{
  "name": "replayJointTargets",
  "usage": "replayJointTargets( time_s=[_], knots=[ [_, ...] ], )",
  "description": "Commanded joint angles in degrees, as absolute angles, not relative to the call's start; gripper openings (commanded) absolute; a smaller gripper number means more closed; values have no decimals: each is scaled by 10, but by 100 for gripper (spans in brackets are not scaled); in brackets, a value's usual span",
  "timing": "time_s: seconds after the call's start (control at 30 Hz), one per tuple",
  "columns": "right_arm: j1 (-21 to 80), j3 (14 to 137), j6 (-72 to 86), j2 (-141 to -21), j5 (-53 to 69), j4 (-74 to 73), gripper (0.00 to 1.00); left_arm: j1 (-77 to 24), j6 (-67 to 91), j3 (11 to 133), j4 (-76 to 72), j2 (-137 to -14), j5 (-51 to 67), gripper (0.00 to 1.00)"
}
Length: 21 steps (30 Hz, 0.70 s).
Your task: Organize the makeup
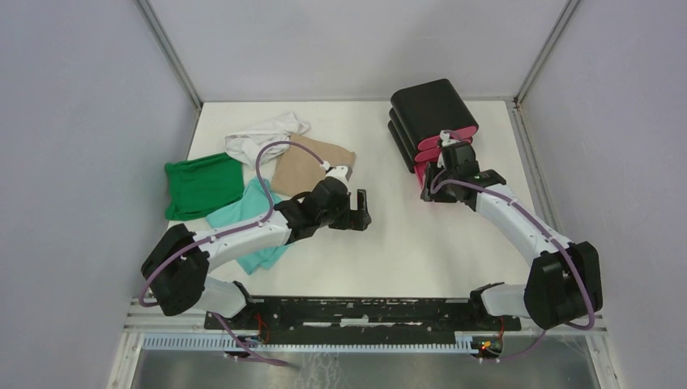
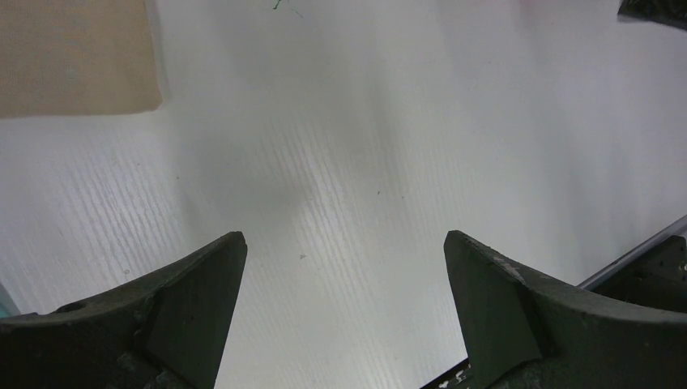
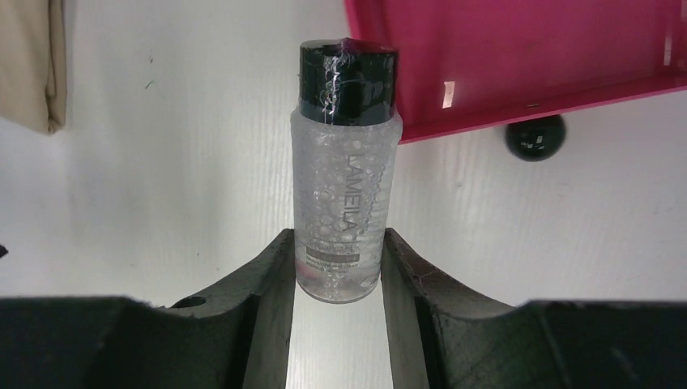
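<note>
My right gripper [image 3: 338, 243] is shut on the lower part of a clear vial [image 3: 347, 162] with a black cap and bubbly liquid. The cap reaches the edge of a pink drawer [image 3: 518, 57]. A small dark round thing [image 3: 535, 138] shows just beside that drawer's edge. In the top view the right gripper [image 1: 429, 190] is at the front of the black box with pink drawers [image 1: 429, 113], and the vial is hidden. My left gripper [image 1: 362, 209] is open and empty over bare table [image 2: 344, 243]. The puff, sponge and pad are out of view.
Green [image 1: 202, 185], teal [image 1: 247, 219], white [image 1: 263, 134] and tan [image 1: 312, 162] cloths lie at the left, under and behind my left arm. The tan cloth's corner shows in the left wrist view [image 2: 73, 57]. Walls enclose the table.
</note>
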State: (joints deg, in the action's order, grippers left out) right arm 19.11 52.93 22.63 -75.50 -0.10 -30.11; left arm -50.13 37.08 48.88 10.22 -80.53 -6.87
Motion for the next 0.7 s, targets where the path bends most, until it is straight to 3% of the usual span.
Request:
replayJointTargets(
  time_s=[0.0,0.67],
  knots=[
    [134,574,218,-778,15,-313,24,-498,380,504,90,-802,-65,100],
    [76,609,381,-912,10,-225,28,-493,362,496,123,-767,-93,99]
  ],
)
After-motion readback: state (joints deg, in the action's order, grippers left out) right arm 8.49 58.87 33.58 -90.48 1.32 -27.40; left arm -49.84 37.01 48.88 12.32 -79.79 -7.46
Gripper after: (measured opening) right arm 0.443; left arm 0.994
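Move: The right hand already holds the clear bottle, its black cap pointing outward. The open bottom drawer's tray centres about 11 cm ahead, 5 cm to the right and 8 cm below. Its black knob is roughly 7 cm ahead, 7 cm right and 8 cm below; the black cabinet is some 21 cm straight ahead, its middle 2 cm lower. From the idle left hand, the drawer is about 16 cm ahead, 22 cm right and 8 cm down. Rightward and a little forward first, about 4 cm across, the right hand then sinks some 4 cm and pushes on forward, bringing the bottle over the near left corner of the open drawer. Meanwhile the wrist turns counter-clockwise about 20 degrees and tips the fingers slightly farther down; the fingers keep their pinch on the bottle's clear end. ##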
